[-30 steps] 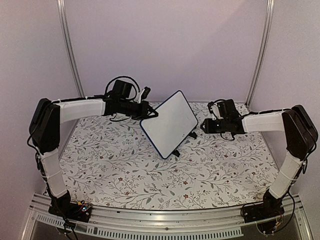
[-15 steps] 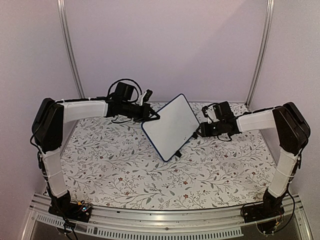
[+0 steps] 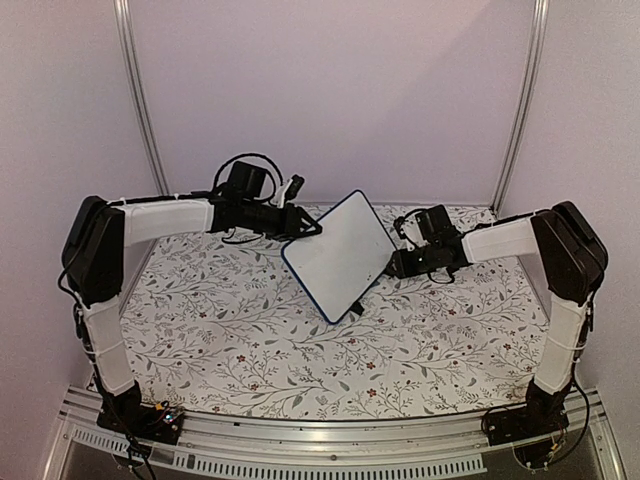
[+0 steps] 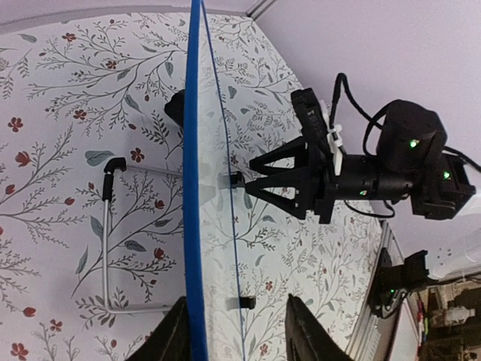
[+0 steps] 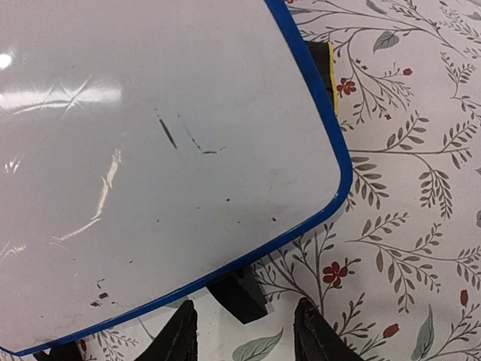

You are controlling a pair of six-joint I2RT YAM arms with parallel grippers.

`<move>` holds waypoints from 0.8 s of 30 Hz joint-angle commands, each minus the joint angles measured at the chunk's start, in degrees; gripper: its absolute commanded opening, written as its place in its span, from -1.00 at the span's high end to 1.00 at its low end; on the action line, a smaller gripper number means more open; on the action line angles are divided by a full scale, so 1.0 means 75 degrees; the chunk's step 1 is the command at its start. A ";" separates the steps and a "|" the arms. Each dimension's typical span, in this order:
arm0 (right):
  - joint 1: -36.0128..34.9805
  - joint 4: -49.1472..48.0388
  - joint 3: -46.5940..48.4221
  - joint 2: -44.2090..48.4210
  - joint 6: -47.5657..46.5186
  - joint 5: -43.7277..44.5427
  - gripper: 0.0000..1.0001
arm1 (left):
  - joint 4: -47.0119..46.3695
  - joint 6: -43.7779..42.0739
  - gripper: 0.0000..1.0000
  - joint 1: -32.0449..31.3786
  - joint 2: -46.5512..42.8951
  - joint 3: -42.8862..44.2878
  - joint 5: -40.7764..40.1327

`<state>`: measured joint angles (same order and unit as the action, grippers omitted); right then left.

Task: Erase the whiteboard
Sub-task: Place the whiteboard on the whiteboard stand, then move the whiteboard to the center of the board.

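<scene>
The whiteboard (image 3: 340, 255) stands tilted on the middle of the table, blue-framed. In the right wrist view the whiteboard (image 5: 150, 150) is almost white, with a few short dark strokes (image 5: 169, 131) and specks. My left gripper (image 3: 308, 231) is at its upper left edge. From the left wrist, the blue edge (image 4: 197, 188) runs between my left gripper's (image 4: 240, 335) parted fingers, close to the left one. My right gripper (image 3: 393, 265) is open at the board's right side. From the right wrist, my right gripper (image 5: 244, 335) straddles a black foot (image 5: 239, 293) without touching it.
A small black and yellow piece (image 5: 328, 79) peeps from behind the board's right edge. A bent wire stand (image 4: 109, 241) lies on the floral tablecloth (image 3: 240, 330) behind the board. Metal posts (image 3: 140, 100) stand at the back corners.
My left gripper's fingers have opened around the board's edge. The right arm has moved left, up to the board's right side. The board sits slightly lower.
</scene>
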<state>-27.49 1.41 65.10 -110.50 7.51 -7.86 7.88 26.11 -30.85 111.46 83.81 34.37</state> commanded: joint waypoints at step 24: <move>-0.0561 0.0106 0.0790 -0.0955 -0.0502 0.0572 0.79 | 0.0509 -0.1141 -0.99 0.1537 -0.4402 -0.2754 -0.1755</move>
<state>-29.74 3.05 68.84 -116.25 3.31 -5.06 10.81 20.99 -21.12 81.87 67.66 26.00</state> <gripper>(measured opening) 0.154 0.996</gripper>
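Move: The right hand hovers just over the whiteboard stand's far foot, which lies about 3 cm below, 1 cm ahead and 1 cm left. The near foot is some 10 cm back and 9 cm left; the whiteboard's middle is roughly level ahead-wise, 12 cm left; the eraser lies behind the board, some 13 cm ahead and 4 cm left. From the left hand, its fingers already parting at the board's top edge, the board's middle is about 4 cm back, 6 cm right and 8 cm below. The right fingers close on the stand's far foot, just under the board's lower edge, and pinch it after the hand sinks about 3 cm and eases slightly left. Meanwhile the left fingers open fully and come free of the whiteboard's top edge, that hand rising first, then sweeping left and away, some 10 cm up and 13 cm left, swinging about 20 degrees mostly upward and counter-clockwise. ##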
